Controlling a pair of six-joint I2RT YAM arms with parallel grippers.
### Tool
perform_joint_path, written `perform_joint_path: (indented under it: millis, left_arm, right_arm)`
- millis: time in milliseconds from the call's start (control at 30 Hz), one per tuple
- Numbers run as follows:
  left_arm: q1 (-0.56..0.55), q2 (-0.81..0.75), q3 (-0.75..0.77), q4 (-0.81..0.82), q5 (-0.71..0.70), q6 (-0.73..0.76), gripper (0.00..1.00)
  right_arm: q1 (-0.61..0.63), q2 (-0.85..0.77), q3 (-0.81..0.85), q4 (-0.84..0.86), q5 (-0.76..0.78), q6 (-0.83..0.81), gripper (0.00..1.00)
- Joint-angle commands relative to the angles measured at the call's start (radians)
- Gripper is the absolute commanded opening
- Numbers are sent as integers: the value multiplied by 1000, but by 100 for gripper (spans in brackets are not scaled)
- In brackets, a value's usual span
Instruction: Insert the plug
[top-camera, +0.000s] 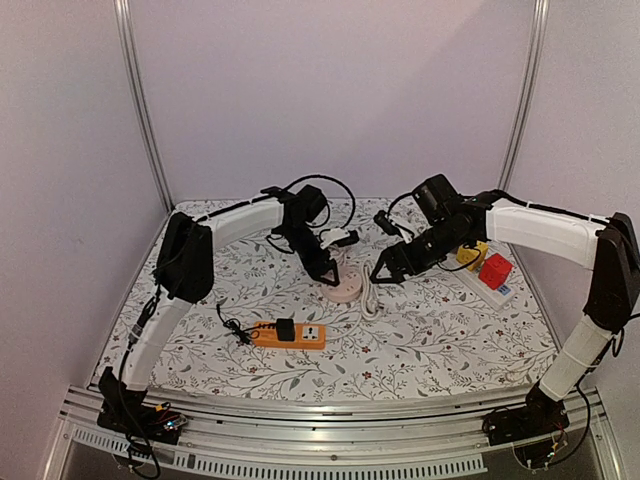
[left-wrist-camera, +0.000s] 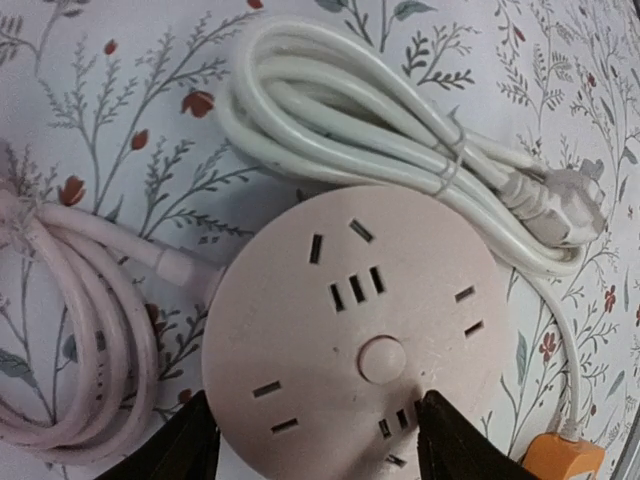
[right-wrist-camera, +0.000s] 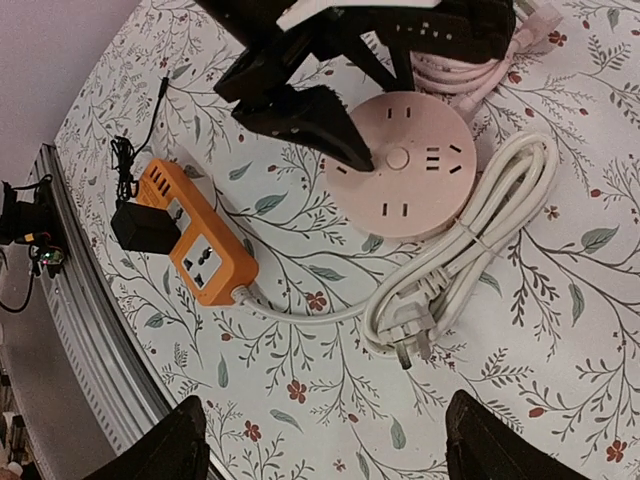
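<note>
A round pink socket hub lies on the flowered table, its pink cord coiled beside it. My left gripper straddles the hub, with one black finger against each side of its rim, still part open. The same pose shows in the top view. A white three-pin plug lies flat at the end of a bundled white cord, just beside the hub. My right gripper hangs open above the table near that plug, holding nothing.
The white cord runs to an orange power strip with a black adapter plugged in, near the front edge. A white strip carrying red and yellow plugs sits at the right. Metal rails border the front.
</note>
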Motion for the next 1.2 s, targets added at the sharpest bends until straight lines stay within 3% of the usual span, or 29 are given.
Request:
perform_joint_path:
  millis: [0, 167, 367, 533, 833, 1167]
  left_arm:
    - [-92, -41, -45, -82, -36, 94, 68]
    - [-100, -102, -70, -140, 69, 115, 69]
    - [-79, -277, -181, -143, 115, 136, 82]
    - [-28, -423, -270, -123, 103, 101, 87]
    - [88, -597, -470, -85, 39, 76, 88]
    - [93, -639, -509, -70, 40, 76, 89]
  right_arm:
    - [-3, -41, -11, 12, 148, 77, 80]
    - [-46, -61, -19, 78, 271, 189, 79]
    - [-115, 83, 62, 197, 291, 290, 70]
    - [-115, 290, 185, 254, 167, 379, 63]
    - [-110, 576, 345, 353, 35, 456, 66]
    - [-88, 738, 443, 360, -51, 496, 53]
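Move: The left fingers already straddle the far-left part of the pink round socket; its middle lies about 3 cm right and 1 cm back. From that hand the white cable coil lies some 9 cm right and 4 cm back, the orange strip roughly 18 cm back and 10 cm left. The right hand's goal, the pink plug, lies about 22 cm ahead, 8 cm left and 14 cm below, with the pink cord coil some 4 cm short of it and 1 cm farther left. Drag the pink round socket back about 8 cm and a little right with the left gripper, open to let go, then lift some 15 cm and swing left, clear of it. Meanwhile send the right gripper forward about 17 cm, turning clockwise some 25 degrees, then down 12 cm onto the pink plug, its fingers narrowing around it. ##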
